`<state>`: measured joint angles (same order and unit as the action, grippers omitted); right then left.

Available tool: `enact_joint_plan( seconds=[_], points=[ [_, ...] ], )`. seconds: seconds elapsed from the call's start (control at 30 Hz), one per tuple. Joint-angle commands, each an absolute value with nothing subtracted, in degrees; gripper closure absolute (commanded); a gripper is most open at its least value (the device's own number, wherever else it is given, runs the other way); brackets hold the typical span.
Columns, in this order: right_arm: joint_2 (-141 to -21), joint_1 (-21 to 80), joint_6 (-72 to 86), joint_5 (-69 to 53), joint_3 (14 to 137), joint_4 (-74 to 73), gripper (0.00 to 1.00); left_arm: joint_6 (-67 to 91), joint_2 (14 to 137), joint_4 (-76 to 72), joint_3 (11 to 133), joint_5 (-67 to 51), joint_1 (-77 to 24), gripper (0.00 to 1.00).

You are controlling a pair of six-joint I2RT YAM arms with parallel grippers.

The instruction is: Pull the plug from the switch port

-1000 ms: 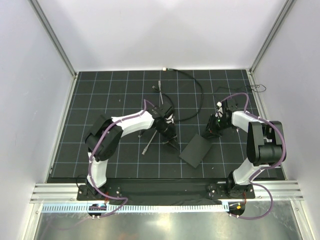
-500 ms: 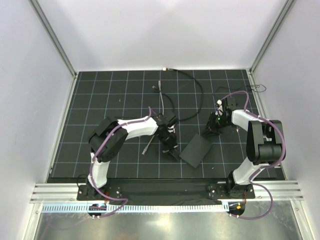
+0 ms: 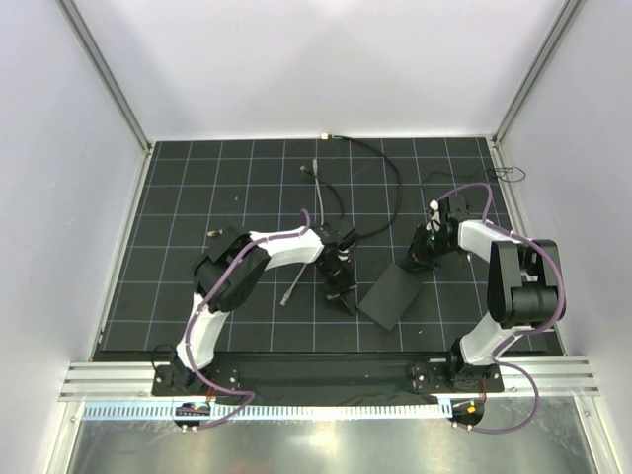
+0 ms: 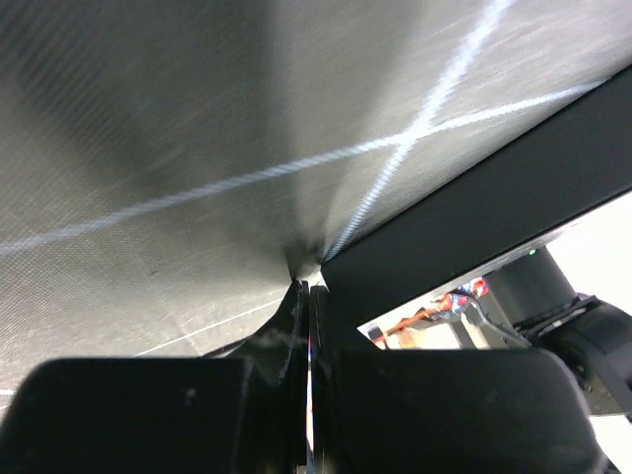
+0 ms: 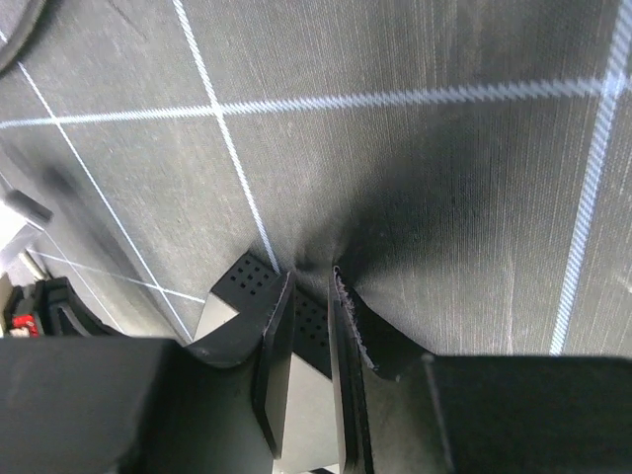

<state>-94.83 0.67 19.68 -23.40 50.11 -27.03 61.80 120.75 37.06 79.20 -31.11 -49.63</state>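
Observation:
The flat black switch box (image 3: 390,296) lies on the grid mat right of centre. My right gripper (image 3: 413,265) stands over the box's far corner. In the right wrist view its jaws (image 5: 311,281) are closed onto the perforated edge of the box (image 5: 237,281). My left gripper (image 3: 346,299) is shut and holds nothing. Its tips (image 4: 306,288) rest on the mat just beside the near-left edge of the box (image 4: 474,207). A thin black cable (image 3: 395,188) curves from the back of the mat toward my left wrist. The plug and the switch port are hidden.
A thin grey cable with a silver tip (image 3: 291,286) lies left of my left gripper, and another thin cable end (image 3: 316,173) lies farther back. White walls and metal rails enclose the mat (image 3: 197,197). A loose wire loop (image 3: 509,175) sits at the back right edge.
My left arm has stretched forward and right, bringing its shut gripper up to the box's left edge. The box has turned a little. My right jaws have narrowed slightly on it.

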Motion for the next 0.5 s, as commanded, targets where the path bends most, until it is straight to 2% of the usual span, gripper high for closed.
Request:
enact_joint_plan(
  seconds=[0.0,0.33,0.47],
  points=[
    [-92.03,0.97,19.95,-22.67,47.82,-27.42,0.72,60.66,122.34,38.13,85.05,-28.39,-49.57,1.0],
    [-79.81,0.88,23.47,-17.76,41.14,-31.37,0.71,55.55,132.44,47.72,103.78,-27.86,-48.69,1.0],
    [-77.69,-1.23,21.89,-15.38,42.53,-34.09,0.7,52.48,129.92,50.8,104.94,-21.02,-48.6,1.0]
  ],
)
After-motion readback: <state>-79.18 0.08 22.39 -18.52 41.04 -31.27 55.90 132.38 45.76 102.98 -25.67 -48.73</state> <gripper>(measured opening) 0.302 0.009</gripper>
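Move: The dark switch box lies flat about 10 cm to the right of the left hand and 4 cm ahead, near its height; the shut fingertips are by the box's near-left corner. From the right hand its middle is some 7 cm back and 4 cm left, with the fingers at the vented far end. The grey cable's near end lies roughly 15 cm left of the left hand and 3 cm ahead; the black cable's lower bend is about 8 cm ahead of the right hand and 9 cm left. The right hand, fingers still part open at the vented far end of the switch box, pushes it back towards the bases, going about 4.5 cm, and towards the end drifts right and rises nearly 2 cm. Meanwhile the shut left fingertips run forward and to the right, about 8 cm along the box's left side from its near corner, staying low over the table while the wrist tilts some 10 degrees. ##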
